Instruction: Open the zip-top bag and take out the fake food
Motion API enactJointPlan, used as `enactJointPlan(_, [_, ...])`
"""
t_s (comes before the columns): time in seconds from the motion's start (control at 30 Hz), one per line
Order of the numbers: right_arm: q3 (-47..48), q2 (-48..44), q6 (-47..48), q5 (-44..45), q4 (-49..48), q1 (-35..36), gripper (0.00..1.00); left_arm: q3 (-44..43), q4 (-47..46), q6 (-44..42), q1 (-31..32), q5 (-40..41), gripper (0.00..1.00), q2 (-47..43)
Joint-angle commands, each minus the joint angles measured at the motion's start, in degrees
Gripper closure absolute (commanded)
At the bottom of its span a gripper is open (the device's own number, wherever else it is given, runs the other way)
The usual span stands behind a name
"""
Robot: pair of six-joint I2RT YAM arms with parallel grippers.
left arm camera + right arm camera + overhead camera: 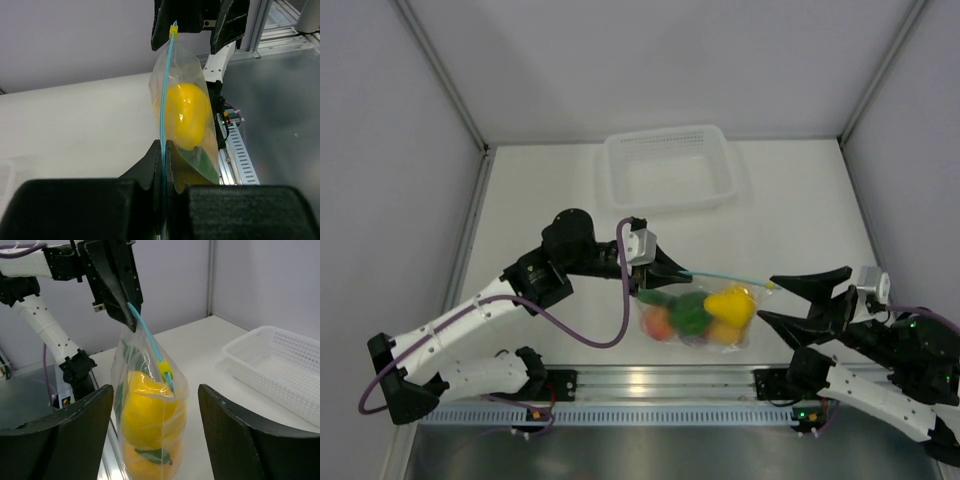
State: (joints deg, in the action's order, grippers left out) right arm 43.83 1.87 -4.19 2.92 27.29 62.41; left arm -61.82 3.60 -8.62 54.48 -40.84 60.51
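Observation:
The zip-top bag (705, 322) hangs from its light blue zip strip (720, 277), which stretches level. My left gripper (672, 272) is shut on the strip's left end, and the strip shows pinched between its fingers (164, 145). The strip's far end carries a yellow slider (166, 371). My right gripper (770, 300) is open, one finger on each side of that end without touching it (155, 390). The fake food lies inside the bag: a yellow pepper (730, 305), a green pepper (690, 312) and an orange fruit (658, 322).
A white mesh basket (616, 170) stands at the back middle of the table, and its rim (260, 332) shows to the right in the right wrist view. An aluminium rail (650, 382) runs along the near edge between the arm bases.

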Motion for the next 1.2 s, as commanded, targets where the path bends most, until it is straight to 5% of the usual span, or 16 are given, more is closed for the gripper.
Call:
enactJointPlan(0.0, [-1.20, 2.70, 1.55, -7.75, -7.33, 0.87, 0.31, -1.63, -7.63, 3.87, -0.07, -4.07, 1.00, -1.62])
enactJointPlan(0.13, [-2.17, 3.40, 1.90, -8.02, -9.27, 0.87, 0.37, -1.46, -8.43, 5.02, -0.16, -5.39, 1.00, -2.24])
enactJointPlan(0.37, [-3.67, 2.17, 1.81, -10.65, -14.10, 0.87, 0.77, -1.02, -9.04, 5.11, -0.07, -5.92, 1.00, -2.24])
enactJointPlan(0.63, [-3.14, 3.49, 1.90, -10.92, -13.58, 0.87, 0.85, 0.03, -9.13, 4.58, -0.07, -3.99, 1.00, -2.94])
enactJointPlan(0.83, [-2.09, 3.58, 1.64, -10.48, -13.58, 0.87, 0.74, 0.83, -9.13, 4.58, -0.07, -3.98, 1.00, -3.03])
enactJointPlan(1.17, [0.02, 6.30, 1.81, -11.18, -13.14, 0.78, 1.00, 0.82, -9.13, 4.49, -0.07, -2.15, 1.00, -2.33])
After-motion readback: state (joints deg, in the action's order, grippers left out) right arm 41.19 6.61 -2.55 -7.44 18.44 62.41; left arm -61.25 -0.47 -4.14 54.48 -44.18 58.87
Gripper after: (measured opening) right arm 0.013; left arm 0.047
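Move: The zip's free end with its yellow slider stands just off the open right fingertips: about 4 cm left of the right hand, 2 cm ahead and 1 cm higher. From that hand, the yellow pear hangs some 8 cm left, straight across, 8 cm below; the green pepper some 15 cm left, level fore and aft, 12 cm below. From the left hand, the slider lies about 15 cm right, 2 cm back and 2 cm lower. Slide the right gripper about 3.5 cm left onto the zip's free end, easing slightly back and turning it some 10 degrees counter-clockwise. Close its wide-open fingers, let them ease a little, then shut them fully, pinching the strip's tail just short of the yellow slider. Keep the left pinch on the other end while bringing that gripper about 2 cm back and 2 cm up early on. ##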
